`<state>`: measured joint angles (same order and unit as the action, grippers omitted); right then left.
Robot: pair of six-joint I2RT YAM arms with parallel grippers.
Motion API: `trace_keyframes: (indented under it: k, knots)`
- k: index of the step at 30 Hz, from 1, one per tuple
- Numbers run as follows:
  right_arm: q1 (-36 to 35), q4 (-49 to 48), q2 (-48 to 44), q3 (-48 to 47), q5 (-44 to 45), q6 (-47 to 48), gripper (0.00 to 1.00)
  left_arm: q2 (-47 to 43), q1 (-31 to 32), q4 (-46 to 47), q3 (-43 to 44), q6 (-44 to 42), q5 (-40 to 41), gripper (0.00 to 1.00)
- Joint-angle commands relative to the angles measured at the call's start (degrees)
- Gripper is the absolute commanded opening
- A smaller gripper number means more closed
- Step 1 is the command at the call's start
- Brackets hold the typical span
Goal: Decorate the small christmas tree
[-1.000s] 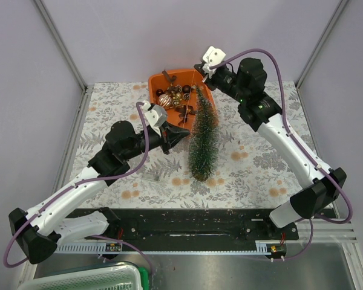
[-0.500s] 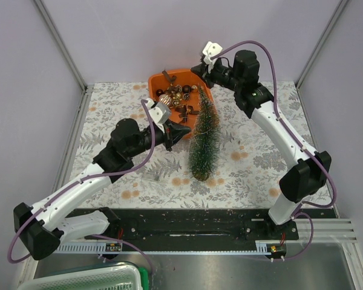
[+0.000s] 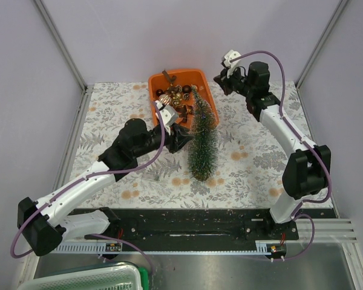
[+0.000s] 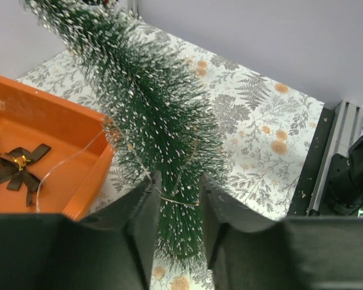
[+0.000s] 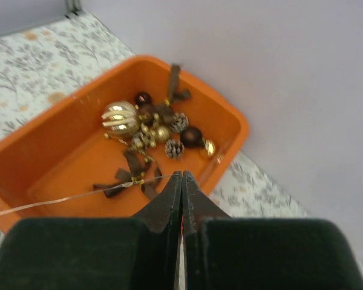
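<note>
The small christmas tree (image 3: pixel 202 142) stands upright on the floral tablecloth, in front of the orange tray (image 3: pixel 154 81). My left gripper (image 3: pixel 186 135) is at the tree's left flank, jaws slightly apart. In the left wrist view the tree (image 4: pixel 163 121) fills the gap between the fingers (image 4: pixel 142 205), and a thin wire (image 4: pixel 72 160) runs from the tray (image 4: pixel 24 103) across the bristles to them. My right gripper (image 3: pixel 221 78) hovers right of the tray. In its wrist view the right gripper (image 5: pixel 181 175) is shut on the thin wire (image 5: pixel 60 199), which trails off to the left.
The tray (image 5: pixel 48 151) holds a gold striped ball (image 5: pixel 120 118), pine cones, dark baubles and brown bows (image 5: pixel 130 181). Grey walls with metal posts close in the table. A black rail (image 3: pixel 187 220) runs along the near edge, and a white basket (image 3: pixel 91 281) sits below it at the left.
My right arm swung right, away from over the tray, still pinching the wire. My left gripper moved in against the tree and its jaws parted.
</note>
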<state>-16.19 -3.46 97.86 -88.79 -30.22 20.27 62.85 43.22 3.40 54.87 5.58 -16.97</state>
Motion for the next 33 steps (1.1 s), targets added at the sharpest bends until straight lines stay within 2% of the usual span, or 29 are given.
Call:
trace_keyframes:
  k: [1, 4, 6, 11, 22, 28, 33]
  knots:
    - [2.38, -6.03, -5.13, 6.77, 9.72, -2.43, 0.0, -1.41, 0.46, -0.23, -0.2, -2.77, 2.29, 0.49]
    - [3.7, -6.38, -8.64, 12.48, 12.63, -4.27, 0.0, -2.11, 0.37, -0.32, -0.29, -3.39, 2.73, 0.63]
    - [3.88, -5.94, -10.84, 15.13, 14.65, -4.54, 0.0, -2.73, 0.2, -0.32, -0.64, -3.56, 2.56, 0.83]
    - [3.97, -4.18, -17.34, 20.41, 16.94, -7.43, 0.0, -4.92, -2.0, -1.2, -0.64, -3.65, 0.71, 0.99]
    - [3.88, -1.9, -32.37, 32.18, 21.25, -17.62, 0.0, -9.85, -5.25, -4.89, -5.82, -3.39, -3.68, 0.99]
    - [3.88, -0.66, -40.9, 36.93, 21.52, -26.06, 0.0, -7.84, -3.77, -3.66, -6.1, -3.47, -7.37, 0.99]
    - [3.88, 1.79, -47.93, 40.54, 22.56, -29.15, 0.0, -4.49, -2.27, -3.66, -2.76, -5.23, -6.59, 0.99]
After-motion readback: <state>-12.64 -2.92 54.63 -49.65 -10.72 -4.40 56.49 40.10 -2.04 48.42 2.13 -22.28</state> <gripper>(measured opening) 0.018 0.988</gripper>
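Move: The left fingers, just parting, hang close to the tree on its left: the tree's middle is about 6 cm ahead, 7 cm to the right and some 8 cm lower. The right hand, shut on the string, is beyond the tree, whose middle lies about 16 cm back, 5 cm to its left and 10 cm lower. From that right hand the orange bin's middle is some 18 cm ahead, 13 cm left and 29 cm down, and the brown bow in it about 14 cm ahead, 10 cm left and just as low. With the string still pinched in its shut fingers, the right hand first dips about 7 cm while swinging right, then draws back towards its base along the tree's right side and rises some 5 cm again, ending about 15 cm farther back and 11 cm farther right, turned some 25 degrees clockwise with its left side tipped up. The left hand spreads its fingers fully and lets go of the string, backs off about 4 cm to the left of the tree, then sinks and draws back a little, staying open. ##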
